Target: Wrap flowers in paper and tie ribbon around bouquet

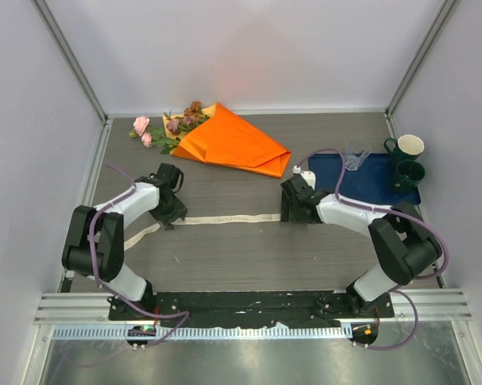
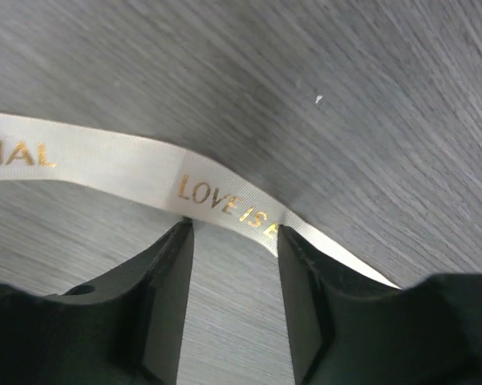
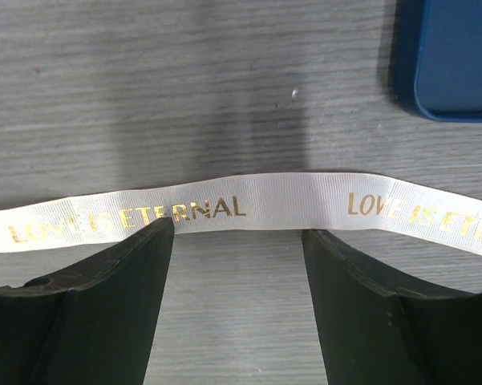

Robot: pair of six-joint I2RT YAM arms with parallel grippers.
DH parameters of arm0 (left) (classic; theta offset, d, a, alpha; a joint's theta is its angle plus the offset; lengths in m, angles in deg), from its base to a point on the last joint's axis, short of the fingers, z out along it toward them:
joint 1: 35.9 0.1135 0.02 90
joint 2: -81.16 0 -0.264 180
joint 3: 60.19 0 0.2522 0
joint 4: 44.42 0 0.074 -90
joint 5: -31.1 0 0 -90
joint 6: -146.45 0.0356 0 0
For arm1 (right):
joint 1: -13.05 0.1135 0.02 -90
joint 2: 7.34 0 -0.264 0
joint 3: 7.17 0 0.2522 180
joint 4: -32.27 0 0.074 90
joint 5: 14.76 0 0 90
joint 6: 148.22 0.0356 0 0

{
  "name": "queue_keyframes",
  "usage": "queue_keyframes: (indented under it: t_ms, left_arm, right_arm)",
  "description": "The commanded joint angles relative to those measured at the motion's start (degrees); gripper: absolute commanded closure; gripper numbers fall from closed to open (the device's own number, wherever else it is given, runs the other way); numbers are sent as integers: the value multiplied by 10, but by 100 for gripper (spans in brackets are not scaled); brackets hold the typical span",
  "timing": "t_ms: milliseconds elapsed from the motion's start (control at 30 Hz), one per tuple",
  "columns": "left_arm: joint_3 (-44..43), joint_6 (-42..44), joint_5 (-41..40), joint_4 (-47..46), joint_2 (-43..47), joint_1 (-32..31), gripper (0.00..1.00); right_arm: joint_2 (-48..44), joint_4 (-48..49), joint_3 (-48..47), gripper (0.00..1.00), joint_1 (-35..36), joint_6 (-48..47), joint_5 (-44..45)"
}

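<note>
The bouquet lies at the back of the table, with the flowers [image 1: 164, 128] sticking out of the left end of a cone of orange paper [image 1: 232, 144]. Nearer me, the cream ribbon [image 1: 228, 217] lies flat across the table; its gold print shows in both wrist views. My left gripper [image 1: 170, 218] [image 2: 232, 231] is open, nothing between its fingers, and the ribbon [image 2: 136, 170] runs just past its tips. My right gripper [image 1: 289, 213] [image 3: 236, 233] is also open and holds nothing. It stands low over the ribbon [image 3: 297, 200], which lies flat at its fingertips.
A blue tray [image 1: 369, 180] sits at the right, its corner [image 3: 457, 64] in the right wrist view. On it are a clear glass [image 1: 354, 156] and two dark green cups [image 1: 405, 147] [image 1: 409, 172]. White walls close in three sides.
</note>
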Motion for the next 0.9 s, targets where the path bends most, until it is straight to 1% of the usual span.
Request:
queue_keyframes:
  t_ms: [0, 33, 67, 100, 133, 167, 200, 233, 267, 300, 333, 367, 400, 433, 467, 567, 633, 667, 733, 767, 833, 867]
  left_arm:
    - [7, 38, 0, 3, 88, 2, 47]
    - [10, 62, 28, -8, 113, 1, 46]
    - [21, 69, 70, -58, 136, 1, 35]
    - [51, 70, 153, -98, 183, 1, 28]
    - [71, 50, 194, -145, 202, 1, 14]
    - [88, 32, 220, -245, 215, 1, 1]
    - [109, 11, 253, -289, 222, 1, 0]
    - [116, -19, 260, -376, 216, 1, 0]
    - [120, -76, 260, -415, 202, 1, 0]
    - [121, -114, 255, -448, 166, -1, 0]
    - [123, -150, 251, -525, 142, -2, 0]
    - [125, -217, 242, -570, 120, -6, 0]
    - [127, -243, 227, -614, 101, -21, 0]
    - [123, -259, 175, -686, 59, -29, 0]
    - [116, -270, 145, -706, 42, -40, 0]
    - [73, -300, 43, -723, -33, -70, 0]
    - [51, -318, 3, -736, -68, -84, 0]
    - [32, -324, -32, -740, -106, -88, 0]
    - [12, -347, -53, -758, -149, -93, 0]
    - [-8, -353, -73, -767, -188, -99, 0]
    - [-26, -374, -94, -770, -223, -106, 0]
    - [-34, -371, -109, -766, -234, -118, 0]
  right_arm:
    - [-40, -55, -16, 26, -3, -49, -61]
    - [-77, -61, -16, 20, -3, -55, -73]
    - [-96, -67, -15, 16, -3, -58, -77]
    - [-120, -71, -12, 13, -6, -63, -79]
    - [-139, -74, -13, 7, -10, -67, -93]
    - [-170, -75, -18, 6, -17, -70, -100]
    - [-180, -80, -24, 5, -35, -71, -111]
    - [-187, -82, -32, 5, -47, -71, -134]
    - [-195, -84, -45, 5, -56, -72, -150]
    - [-195, -84, -51, 5, -75, -71, -161]
    - [-195, -84, -56, 5, -81, -72, -175]
    - [-194, -85, -66, 5, -85, -73, -175]
    - [-193, -86, -69, 5, -90, -72, -193]
    - [-192, -86, -74, 5, -93, -75, -198]
    - [-193, -86, -78, 5, -95, -75, -202]
    - [-199, -88, -80, 5, -100, -77, -206]
    - [-209, -87, -76, 5, -104, -77, -207]
    - [-212, -87, -73, 5, -109, -80, -209]
    - [-218, -87, -69, 5, -115, -81, -213]
    - [-219, -88, -65, 5, -120, -83, -215]
    - [-218, -87, -63, 5, -125, -85, -217]
    - [-216, -86, -61, 5, -128, -86, -218]
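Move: My left hand is right down at the ribbon, which runs across the table under its fingertips; the wrapped bouquet's orange paper has its middle about 32 cm ahead and 18 cm to the right. The flower heads lie some 43 cm ahead and 4 cm to the right. From my right hand, also low over the ribbon, that paper is about 32 cm ahead and 19 cm left, and the blue tray 16 cm ahead and 24 cm right. I spread both grippers and come clear of the ribbon. My left hand rises about 11 cm, then swings forward and right while sinking some 5 cm, towards the near edge of the orange paper, its fingers tipping up from pointing down to point ahead and rightward, wide open. My right hand simply rises about 12 cm, tilting some 20 degrees, and waits there open. ##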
